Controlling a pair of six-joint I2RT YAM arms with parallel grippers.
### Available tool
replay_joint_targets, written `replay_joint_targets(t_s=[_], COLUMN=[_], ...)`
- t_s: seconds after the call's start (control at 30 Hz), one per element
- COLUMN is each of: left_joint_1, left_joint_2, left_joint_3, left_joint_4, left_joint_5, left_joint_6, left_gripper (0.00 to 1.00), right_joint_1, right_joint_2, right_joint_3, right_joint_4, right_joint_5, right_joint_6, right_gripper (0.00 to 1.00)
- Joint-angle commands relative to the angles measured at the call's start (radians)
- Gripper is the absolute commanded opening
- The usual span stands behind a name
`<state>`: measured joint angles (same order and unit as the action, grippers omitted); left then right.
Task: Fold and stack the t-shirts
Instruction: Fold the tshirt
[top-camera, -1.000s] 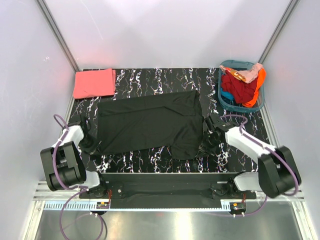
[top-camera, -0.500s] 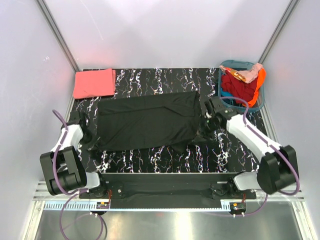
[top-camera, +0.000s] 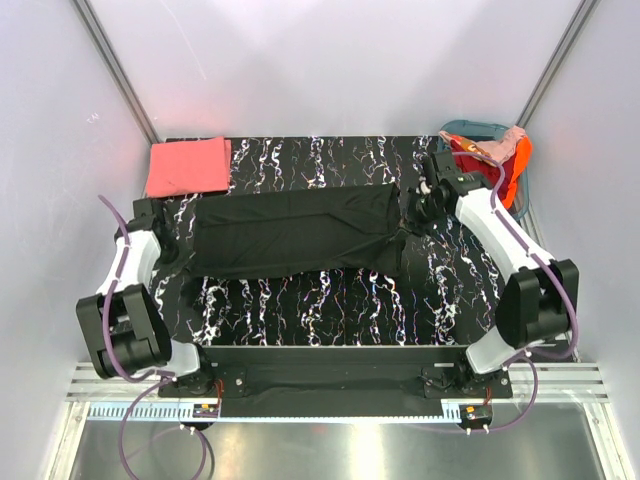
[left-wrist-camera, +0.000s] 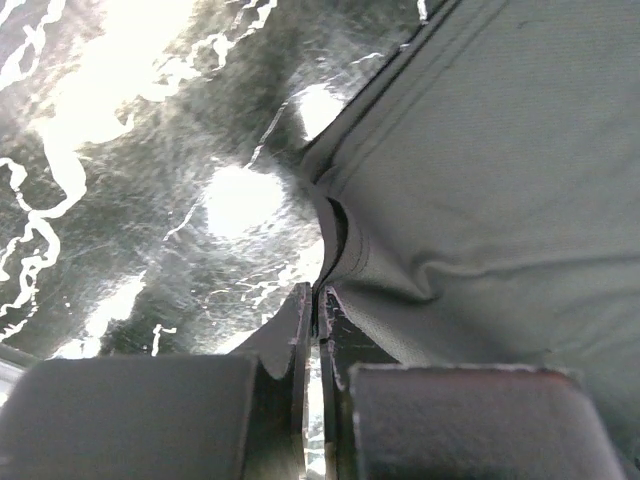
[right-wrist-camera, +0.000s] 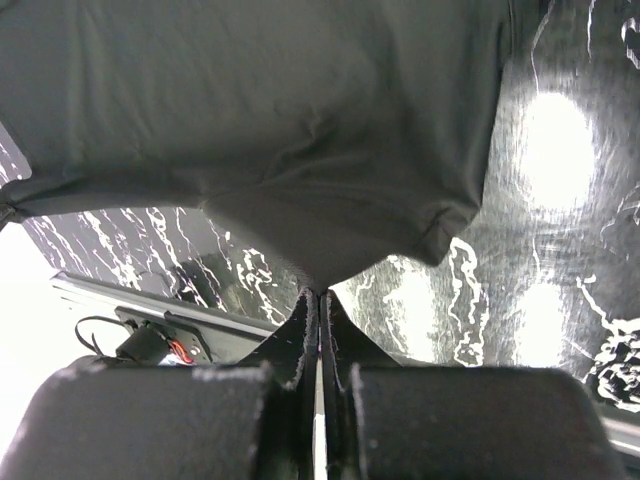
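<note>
The black t-shirt (top-camera: 290, 235) lies across the middle of the marbled table, folded lengthwise into a long band. My left gripper (top-camera: 163, 232) is shut on its left edge; in the left wrist view the hem (left-wrist-camera: 335, 245) runs into the pinched fingertips (left-wrist-camera: 316, 300). My right gripper (top-camera: 412, 216) is shut on the shirt's right end and holds it above the table; in the right wrist view the cloth (right-wrist-camera: 280, 130) hangs from the tips (right-wrist-camera: 320, 295). The coral-pink t-shirt (top-camera: 187, 165) lies folded at the far left corner.
A teal basket (top-camera: 478, 135) with red and orange clothes stands at the far right corner, just behind my right arm. White walls close in the table on three sides. A black rail runs along the near edge.
Both grippers have carried the near edge of the black t-shirt away from me, over the rest of it. The shirt went from a wide spread to a narrow band.
</note>
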<state>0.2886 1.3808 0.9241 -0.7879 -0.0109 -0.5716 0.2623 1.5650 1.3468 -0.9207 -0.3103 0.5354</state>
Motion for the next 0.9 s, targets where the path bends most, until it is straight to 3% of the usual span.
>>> replay_joint_targets(t_s=[0.0,0.3,0.87], left_joint_1=[-0.003,-0.023,-0.029], left_joint_2=[0.046,0.158,0.280], left_joint_3=[0.085,0.220,0.340], left_joint_4=[-0.002,0.007,0.035], left_joint_5=[0.041,0.081,0.097], left_joint_6=[0.018,0.021,-0.008], left_gripper=[0.01,0.03,0.04], right_joint_1=[-0.011,-0.031,-0.061], right_joint_2=[0.047,0.193,0.400], right_joint_3=[0.103,0.310,0.572], right_joint_4=[-0.017,-0.073,-0.124], right_joint_5=[-0.032,-0.033,-0.061], right_joint_6=[-0.052,-0.087,-0.109], right_gripper=[0.00,0.00,0.00])
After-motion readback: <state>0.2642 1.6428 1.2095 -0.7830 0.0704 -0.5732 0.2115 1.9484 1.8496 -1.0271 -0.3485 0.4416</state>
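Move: Ahead of both hands lies the black t-shirt's far edge: its left end is about 18 cm forward of the left hand, 2 cm to the right and some 6 cm lower; its right end is roughly 18 cm ahead of the right hand, 1 cm to the left and 14 cm lower. The folded red shirt sits some 28 cm straight ahead of the left hand, the clothes basket about 19 cm forward and 21 cm right of the right hand. Carrying the pinched near edge of the t-shirt forward over its own body, both hands travel towards the far edge, the right about 10 cm and the left some 8 cm. Each rises only slightly, keeps its fingers closed on the cloth and stays pointing mostly down, with barely any turn. ##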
